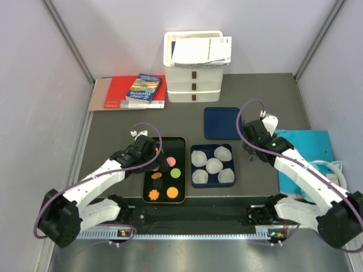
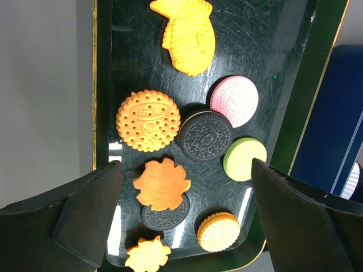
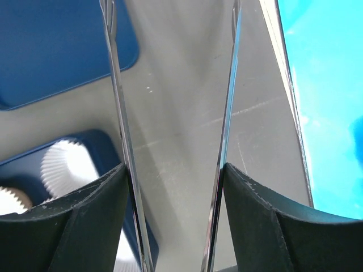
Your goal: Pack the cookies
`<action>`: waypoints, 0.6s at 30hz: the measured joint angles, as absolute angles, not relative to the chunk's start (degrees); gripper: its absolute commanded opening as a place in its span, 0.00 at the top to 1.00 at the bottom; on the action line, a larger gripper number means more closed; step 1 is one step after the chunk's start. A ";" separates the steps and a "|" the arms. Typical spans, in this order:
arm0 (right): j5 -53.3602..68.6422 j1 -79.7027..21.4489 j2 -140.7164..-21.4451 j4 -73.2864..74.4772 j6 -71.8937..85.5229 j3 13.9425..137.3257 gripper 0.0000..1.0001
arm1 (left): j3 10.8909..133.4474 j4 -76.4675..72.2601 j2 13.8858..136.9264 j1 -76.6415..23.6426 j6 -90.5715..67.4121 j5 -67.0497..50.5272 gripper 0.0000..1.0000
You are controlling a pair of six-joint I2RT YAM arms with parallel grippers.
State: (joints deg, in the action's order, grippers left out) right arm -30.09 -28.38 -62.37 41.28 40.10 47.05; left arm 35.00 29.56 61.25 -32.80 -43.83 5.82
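Note:
The cookies lie on a black tray [image 1: 184, 170]: a fish-shaped orange one [image 2: 187, 35], a round orange one [image 2: 148, 120], a black one [image 2: 205, 136], a pink one [image 2: 234, 101], a green one [image 2: 245, 158], an orange flower [image 2: 162, 184] lying on another black one, and an orange sandwich [image 2: 218, 231]. My left gripper [image 2: 184, 187] hangs open above the tray's left side, holding nothing. My right gripper [image 3: 176, 175] holds metal tongs [image 3: 119, 113], one blade against each finger. It sits right of the blue box [image 1: 213, 148], over bare table. The tongs' tips are out of view.
The blue box holds several white paper cups [image 1: 214, 165]. Its blue lid [image 1: 222, 123] lies behind it. White stacked containers [image 1: 193, 73] and books [image 1: 130, 92] stand at the back. A teal board [image 1: 306, 158] lies at the right under the right arm.

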 measured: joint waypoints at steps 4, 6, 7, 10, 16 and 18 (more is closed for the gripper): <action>-29.12 -28.67 -57.28 42.11 38.54 46.98 0.39 | 35.00 29.56 61.25 -32.80 -43.86 5.82 0.01; -28.84 -28.71 -54.89 42.44 37.89 46.92 0.41 | 35.03 29.56 61.25 -32.80 -43.86 5.82 0.01; -28.69 -28.73 -53.78 42.70 37.50 46.89 0.41 | 35.03 29.58 61.25 -32.80 -43.86 5.82 0.01; -27.62 -28.75 -51.07 42.87 36.34 46.61 0.45 | 35.03 29.56 61.25 -32.80 -43.88 5.82 0.01; -24.56 -30.92 -47.29 43.29 33.61 46.37 0.58 | 35.03 29.61 61.25 -32.80 -43.88 5.85 0.01; -23.14 -32.29 -46.70 43.29 32.93 46.39 0.64 | 35.03 29.67 61.25 -32.80 -43.88 6.00 0.01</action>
State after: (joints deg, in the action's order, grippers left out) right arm -23.14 -32.29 -46.70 43.29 32.93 46.39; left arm 35.03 29.67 61.25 -32.80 -43.88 6.00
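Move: The right gripper already holds the tongs, some 12 cm above the table. The cookie tray, probably where they are going, has its middle about 31 cm to the right gripper's left and 2 cm nearer the base. The cup tray lies on the way, 13 cm left and 1 cm back; the empty blue tray is 9 cm left and 16 cm ahead. The left gripper hovers over the cookie tray, whose middle is about 2 cm ahead, 1 cm right and 6 cm below. Raise the right gripper about 5 cm off the bare table beside the cup tray, drawing it back some 3 cm and easing it left only towards the end. Turn it roughly 15 degrees, mostly counter-clockwise, with the fingers tipping up a little, and close the fingers by about a third on the held tongs. ##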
